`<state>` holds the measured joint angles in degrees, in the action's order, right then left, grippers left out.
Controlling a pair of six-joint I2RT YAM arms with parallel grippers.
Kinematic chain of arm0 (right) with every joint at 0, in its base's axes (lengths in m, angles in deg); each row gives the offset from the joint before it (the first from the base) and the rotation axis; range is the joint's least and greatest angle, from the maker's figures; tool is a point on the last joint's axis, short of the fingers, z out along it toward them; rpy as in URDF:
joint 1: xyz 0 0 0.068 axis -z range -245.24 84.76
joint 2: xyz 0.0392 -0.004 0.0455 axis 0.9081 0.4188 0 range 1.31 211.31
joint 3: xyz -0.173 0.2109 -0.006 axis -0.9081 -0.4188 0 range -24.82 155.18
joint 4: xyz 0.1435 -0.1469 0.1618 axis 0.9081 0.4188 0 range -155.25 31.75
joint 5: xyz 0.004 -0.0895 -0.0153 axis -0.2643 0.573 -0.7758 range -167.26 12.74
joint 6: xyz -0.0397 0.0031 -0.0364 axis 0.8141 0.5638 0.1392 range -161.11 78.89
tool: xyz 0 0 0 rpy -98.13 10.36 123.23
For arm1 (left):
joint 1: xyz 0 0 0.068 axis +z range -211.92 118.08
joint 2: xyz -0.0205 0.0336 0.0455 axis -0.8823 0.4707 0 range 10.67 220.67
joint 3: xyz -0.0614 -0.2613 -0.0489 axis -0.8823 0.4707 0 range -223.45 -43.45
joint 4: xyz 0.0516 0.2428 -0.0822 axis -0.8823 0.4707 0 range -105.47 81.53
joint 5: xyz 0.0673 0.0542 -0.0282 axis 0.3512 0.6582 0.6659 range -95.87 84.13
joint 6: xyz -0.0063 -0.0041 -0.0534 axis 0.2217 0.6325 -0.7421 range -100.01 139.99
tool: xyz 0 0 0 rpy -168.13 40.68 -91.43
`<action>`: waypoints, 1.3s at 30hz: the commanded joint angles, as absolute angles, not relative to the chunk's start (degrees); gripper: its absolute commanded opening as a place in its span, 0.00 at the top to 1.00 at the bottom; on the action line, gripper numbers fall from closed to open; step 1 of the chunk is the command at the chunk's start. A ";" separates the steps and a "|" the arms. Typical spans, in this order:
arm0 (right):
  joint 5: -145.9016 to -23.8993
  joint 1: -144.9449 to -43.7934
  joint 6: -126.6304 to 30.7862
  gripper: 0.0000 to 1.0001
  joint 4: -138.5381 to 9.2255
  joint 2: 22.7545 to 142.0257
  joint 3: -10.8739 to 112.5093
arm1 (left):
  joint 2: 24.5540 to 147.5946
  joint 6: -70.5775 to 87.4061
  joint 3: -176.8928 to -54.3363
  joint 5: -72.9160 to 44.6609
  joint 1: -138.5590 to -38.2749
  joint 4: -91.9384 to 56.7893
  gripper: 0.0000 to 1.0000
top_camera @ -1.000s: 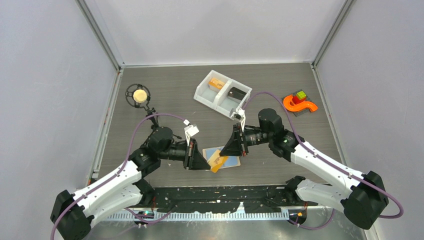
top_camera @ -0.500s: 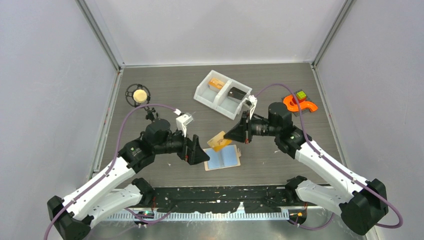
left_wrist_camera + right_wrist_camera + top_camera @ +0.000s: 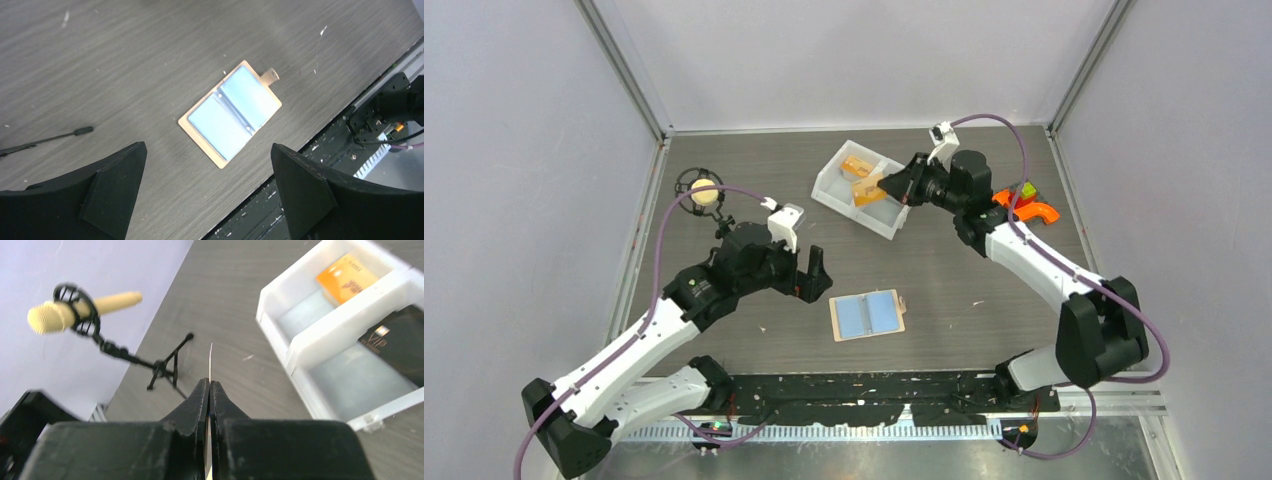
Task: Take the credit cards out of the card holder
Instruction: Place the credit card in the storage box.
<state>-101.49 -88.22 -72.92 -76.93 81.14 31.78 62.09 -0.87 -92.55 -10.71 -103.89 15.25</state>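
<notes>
The card holder (image 3: pixel 867 315) lies open and flat on the table, its light blue lining up; in the left wrist view the card holder (image 3: pixel 230 116) shows no card on it. My left gripper (image 3: pixel 812 280) hovers just left of it, open and empty, its fingers (image 3: pixel 115 180) wide apart. My right gripper (image 3: pixel 886 186) is shut on an orange-tan credit card (image 3: pixel 864 190) above the white bin (image 3: pixel 829 190); in the right wrist view that credit card (image 3: pixel 210 360) shows edge-on between the pads. An orange card (image 3: pixel 346 277) and a dark card (image 3: pixel 400 342) lie in the bin's two compartments.
A microphone on a small black stand (image 3: pixel 704 190) is at the far left, also blurred in the right wrist view (image 3: pixel 65 315). An orange and green toy (image 3: pixel 1024 205) sits right of the bin. Grey walls enclose the table; a black rail (image 3: pixel 380 110) runs along its near edge.
My left gripper has opened and drawn back left from the card holder. My right gripper has carried the orange-tan card from the holder up and away to above the white bin.
</notes>
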 commanded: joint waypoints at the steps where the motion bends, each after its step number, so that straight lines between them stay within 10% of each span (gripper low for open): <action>1: -93.14 -87.39 -80.65 0.95 -87.76 85.51 36.12 | 59.57 3.53 -95.58 -5.35 -103.75 17.22 0.00; 23: -76.27 -88.51 -96.03 0.95 -81.51 117.13 64.63 | 53.06 9.30 -96.21 -3.66 -103.75 24.70 0.00; 39: -61.58 -93.17 -106.91 0.95 -83.69 122.11 59.87 | 50.00 9.19 -94.73 -2.28 -103.75 25.09 0.00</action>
<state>-67.37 -92.27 -103.54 -80.65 121.58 60.48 50.39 8.49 -93.77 -2.23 -103.89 25.59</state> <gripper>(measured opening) 0.071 0.995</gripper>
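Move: Ahead of the right hand, which already grips the orange card, the storage box's left compartment lies about 18 cm forward, 7 cm left and 22 cm below. An orange card already in that compartment is some 21 cm ahead and 5 cm left of this hand; the black cards in the other compartment are about 14 cm ahead and 5 cm right. From the empty left hand, the left compartment is roughly 35 cm ahead, 6 cm right and 18 cm lower. Carrying the pinched orange card about 18 cm forward and slightly left over the storage box, the right hand sinks more and more, ending almost straight down for roughly 10 cm in all towards the left compartment. Its wrist swings some 35 degrees clockwise while the fingers tip downward, staying shut on the card. The left hand, wide open and empty, draws off left and a little up, away from the card holder. ##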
